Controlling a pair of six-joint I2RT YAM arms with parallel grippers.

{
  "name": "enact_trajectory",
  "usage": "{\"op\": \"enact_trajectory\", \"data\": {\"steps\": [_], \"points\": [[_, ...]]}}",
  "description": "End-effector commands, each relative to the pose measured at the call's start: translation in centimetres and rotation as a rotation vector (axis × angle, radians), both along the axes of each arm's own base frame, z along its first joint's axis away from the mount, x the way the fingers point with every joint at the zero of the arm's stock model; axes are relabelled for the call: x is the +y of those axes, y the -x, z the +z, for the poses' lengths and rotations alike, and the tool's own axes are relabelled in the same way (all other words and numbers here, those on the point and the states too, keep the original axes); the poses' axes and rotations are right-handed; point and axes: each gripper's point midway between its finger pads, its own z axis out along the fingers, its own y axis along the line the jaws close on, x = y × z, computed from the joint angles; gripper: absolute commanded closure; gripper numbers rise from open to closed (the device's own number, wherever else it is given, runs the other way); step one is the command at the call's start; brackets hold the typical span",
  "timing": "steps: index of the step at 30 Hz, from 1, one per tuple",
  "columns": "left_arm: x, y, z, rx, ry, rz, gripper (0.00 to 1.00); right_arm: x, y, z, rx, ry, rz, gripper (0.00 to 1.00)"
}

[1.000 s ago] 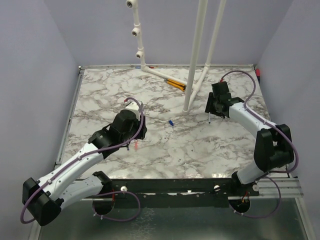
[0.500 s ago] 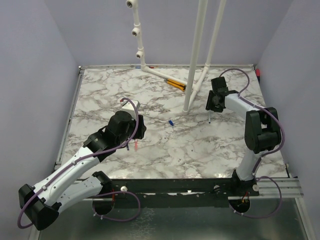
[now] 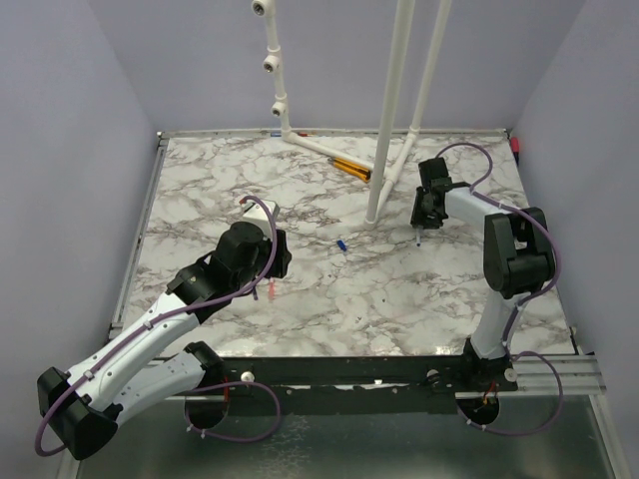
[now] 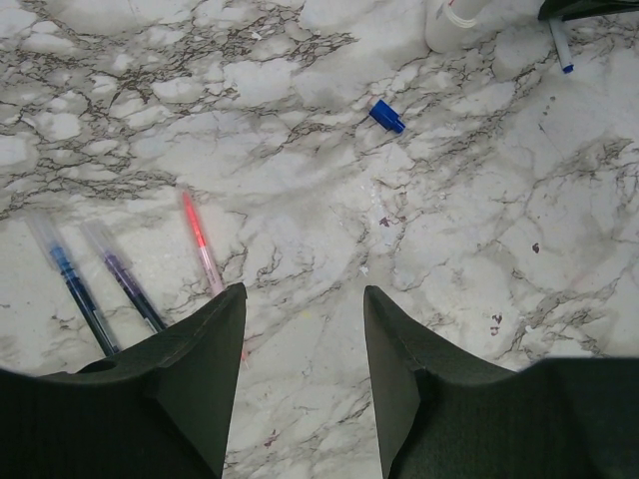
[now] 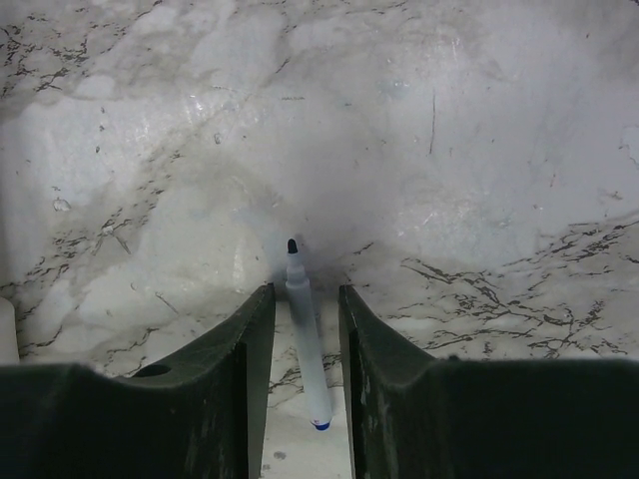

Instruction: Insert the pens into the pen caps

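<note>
In the left wrist view three pens lie side by side on the marble: a blue one [image 4: 72, 282], a dark one [image 4: 127, 282] and a pink-red one [image 4: 200, 242]. My left gripper [image 4: 303, 304] hovers just beside them, open and empty. A blue pen cap [image 4: 387, 117] lies alone further out, also seen as the blue cap [image 3: 342, 243] from above. My right gripper [image 5: 305, 291] is low over the table, its jaws straddling a pale-barrelled pen [image 5: 308, 349] with a blue end. A narrow gap shows on each side of that pen.
A white pole [image 3: 386, 120] stands between the arms, its foot [image 4: 451, 14] just behind the blue cap. Thicker orange-and-black sticks [image 3: 349, 167] lie by the white frame at the back. A raised rim runs along the table's left edge [image 3: 140, 239].
The right gripper's jaws have drawn in around the pale pen, and the right arm has folded in closer to it. The left arm shifted slightly at first, then stayed still.
</note>
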Motion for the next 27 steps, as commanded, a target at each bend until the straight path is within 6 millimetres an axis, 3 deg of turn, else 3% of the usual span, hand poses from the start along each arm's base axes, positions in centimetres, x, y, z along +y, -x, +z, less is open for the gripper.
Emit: {"op": "enact_trajectory", "data": {"steps": [1,8,12,14,21,27], "points": [[0.4,-0.2,-0.2,-0.011,-0.013,0.015,0.48,-0.2,0.1,-1.1,0.024,0.008,0.006,0.68],[0.4,-0.1,-0.2,-0.010,-0.013,0.013,0.48,-0.1,0.4,-1.9,0.048,0.005,0.010,0.80],[0.4,-0.2,-0.2,-0.010,-0.014,0.014,0.48,0.0,0.7,-2.0,0.056,-0.005,0.013,0.99],[0.4,-0.1,-0.3,-0.008,-0.015,0.011,0.47,0.1,0.8,-1.6,0.050,-0.007,0.017,0.99],[0.0,0.1,-0.4,0.000,-0.004,-0.010,0.46,0.4,1.6,2.1,-0.038,-0.052,0.017,1.00],[-0.9,0.4,-0.1,0.000,0.028,-0.056,0.45,1.8,3.8,5.1,-0.125,-0.158,0.060,1.00]]}}
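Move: The white pen lies already between the right hand's open fingers, its middle about 2 cm back of the hand point and barely 1 cm lower, nib pointing forward. From the right hand, the foot of the white pipe is about 12 cm to the left and 2 cm farther out, while the blue cap lies some 20 cm left and 5 cm back. From the left hand, the white pen is about 17 cm ahead, 29 cm to the right and 17 cm below. The right fingers close from about a third open and pinch the white pen near its nib end, the hand staying in place just over the table. Then, keeping its hold, the hand draws the pen back towards the base by about 3 cm while rising some 2.5 cm, with hardly any wrist turn. ##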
